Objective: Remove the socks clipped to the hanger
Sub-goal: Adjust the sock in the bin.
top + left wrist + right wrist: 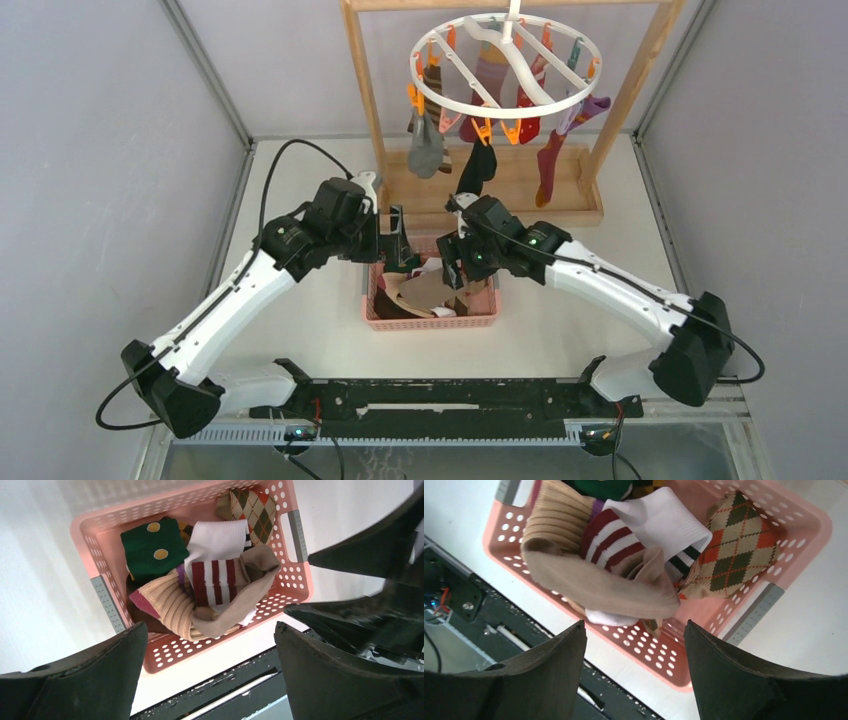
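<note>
The round white hanger [505, 62] hangs at the back with orange and teal clips. Several socks still hang from it: a grey one [426, 150], a black one [479, 166], a dark red one [549, 165], a purple one [588, 108]. My left gripper [398, 245] is open and empty above the pink basket's far left side. My right gripper [452, 268] is open and empty above the basket's right side. The wrist views show loose socks in the basket: tan [599, 587], red-striped [215, 581], white [217, 540], argyle [734, 545], green with yellow dots [152, 547].
The pink perforated basket [480, 318] sits between the arms, also in the left wrist view [200, 650] and the right wrist view [659, 655]. A wooden frame rack [520, 205] holds the hanger at the back. A black rail [440, 400] runs along the near edge.
</note>
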Controlling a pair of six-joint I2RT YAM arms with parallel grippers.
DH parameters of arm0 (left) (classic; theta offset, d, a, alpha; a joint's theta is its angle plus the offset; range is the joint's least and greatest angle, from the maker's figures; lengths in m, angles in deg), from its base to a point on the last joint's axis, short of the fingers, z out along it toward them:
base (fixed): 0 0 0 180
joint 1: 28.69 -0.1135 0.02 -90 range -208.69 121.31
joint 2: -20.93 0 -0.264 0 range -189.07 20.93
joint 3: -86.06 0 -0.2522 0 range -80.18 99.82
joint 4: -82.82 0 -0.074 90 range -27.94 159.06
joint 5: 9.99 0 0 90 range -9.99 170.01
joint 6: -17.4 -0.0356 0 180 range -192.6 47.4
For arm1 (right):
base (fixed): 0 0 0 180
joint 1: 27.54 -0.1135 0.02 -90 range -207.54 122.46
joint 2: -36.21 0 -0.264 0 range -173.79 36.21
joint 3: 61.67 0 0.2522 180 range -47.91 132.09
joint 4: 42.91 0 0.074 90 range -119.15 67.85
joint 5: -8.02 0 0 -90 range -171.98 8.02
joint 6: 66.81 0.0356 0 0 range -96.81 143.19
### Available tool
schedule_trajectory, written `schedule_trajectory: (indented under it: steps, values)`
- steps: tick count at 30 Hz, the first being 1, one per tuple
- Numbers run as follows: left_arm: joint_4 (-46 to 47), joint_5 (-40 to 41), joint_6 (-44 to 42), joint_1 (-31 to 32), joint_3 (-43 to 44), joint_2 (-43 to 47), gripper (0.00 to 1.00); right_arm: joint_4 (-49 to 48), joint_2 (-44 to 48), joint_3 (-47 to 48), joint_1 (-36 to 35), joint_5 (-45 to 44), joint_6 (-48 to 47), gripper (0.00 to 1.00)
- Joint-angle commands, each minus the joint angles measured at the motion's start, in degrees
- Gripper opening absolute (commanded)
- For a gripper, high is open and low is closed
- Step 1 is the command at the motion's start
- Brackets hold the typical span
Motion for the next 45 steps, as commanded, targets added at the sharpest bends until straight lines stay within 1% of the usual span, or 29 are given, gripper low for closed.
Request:
schedule_trajectory:
  steps: [1, 7, 14, 18, 22, 25, 30, 34, 35, 36, 42, 45]
  values:
    - [-0.68, 1.34, 1.16, -0.32, -1.15, 2.25, 1.0, -3.56, -4.06, 2.28, -0.88, -1.33, -3.61, 0.78]
    - [-0.86, 1.3, 1.47, -0.3, -1.41, 2.77, 1.0, -4.09, -14.48, 4.75, -1.38, -1.94, -4.57, 0.78]
    - [-0.95, 1.33, 1.62, -0.31, -1.46, 3.12, 1.0, -5.33, -24.18, 5.09, -1.56, -0.74, -3.77, 0.77]
    - [-0.96, 1.34, 1.68, -0.3, -1.54, 3.3, 1.0, -5.03, -28.11, 5.1, -1.63, -0.04, -3.4, 0.77]
    - [-0.83, 1.34, 1.6, -0.31, -2.04, 3.08, 1.0, -5.28, -29.09, 5.14, -1.45, 0.19, -3.8, 0.77]
    - [-0.34, 1.34, 1.23, -0.39, -1.88, 2.47, 1.0, -5.41, -27.53, 5.18, -0.79, 1.26, -4.45, 0.77]
    - [-0.13, 3.67, 0.79, -0.39, -0.44, 2.43, 1.0, -3.93, -19.51, 6.86, 0.26, 1.78, -5.08, 0.81]
    - [0.75, 4.76, 0.68, -0.4, -0.14, 3.81, 1.0, -2.69, -11.68, 8.92, 0.36, 0.86, -5.59, 0.9]
    - [0.87, 5.06, 0.69, -0.42, -0.05, 4.16, 1.0, -2.33, -10.17, 9.47, 0.47, 0.66, -5.53, 0.98]
    - [0.97, 5.44, 0.63, -0.42, 0.12, 4.51, 1.0, -1.83, -8.77, 9.87, 0.67, 0.41, -5.39, 0.99]
    - [3.35, 8.42, 0.65, -1.49, -0.99, 7.39, 1.0, -1.65, -0.86, 8.9, 4.41, -1.65, -3.43, 1.0]
    - [6.15, 5.35, 1.08, -5.03, -3.8, 8.72, 1.0, -4.04, 4.08, 5.62, 9.02, -1.8, -3.8, 1.0]
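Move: Below the right hand, some 12 cm down, lies the taupe sock, about 5 cm to its left and 2 cm back towards the base. The argyle sock is roughly 2 cm ahead and 4 cm right of the hand, the white sock 2 cm ahead and 2 cm left, the green dotted sock about 3 cm ahead and 9 cm left. From the left hand the taupe sock is some 4 cm back, 3 cm right and 18 cm below. Dipping into the bin with fingers parted, the right hand sinks about 15 cm onto the taupe sock, edging left and forward and tipping steeper to press it down, then pauses briefly. It climbs straight back out, roughly 20 cm, opening its fingers to full and levelling off somewhat. The open left hand hovers, then eases 2 cm left and up, away from the bin. ##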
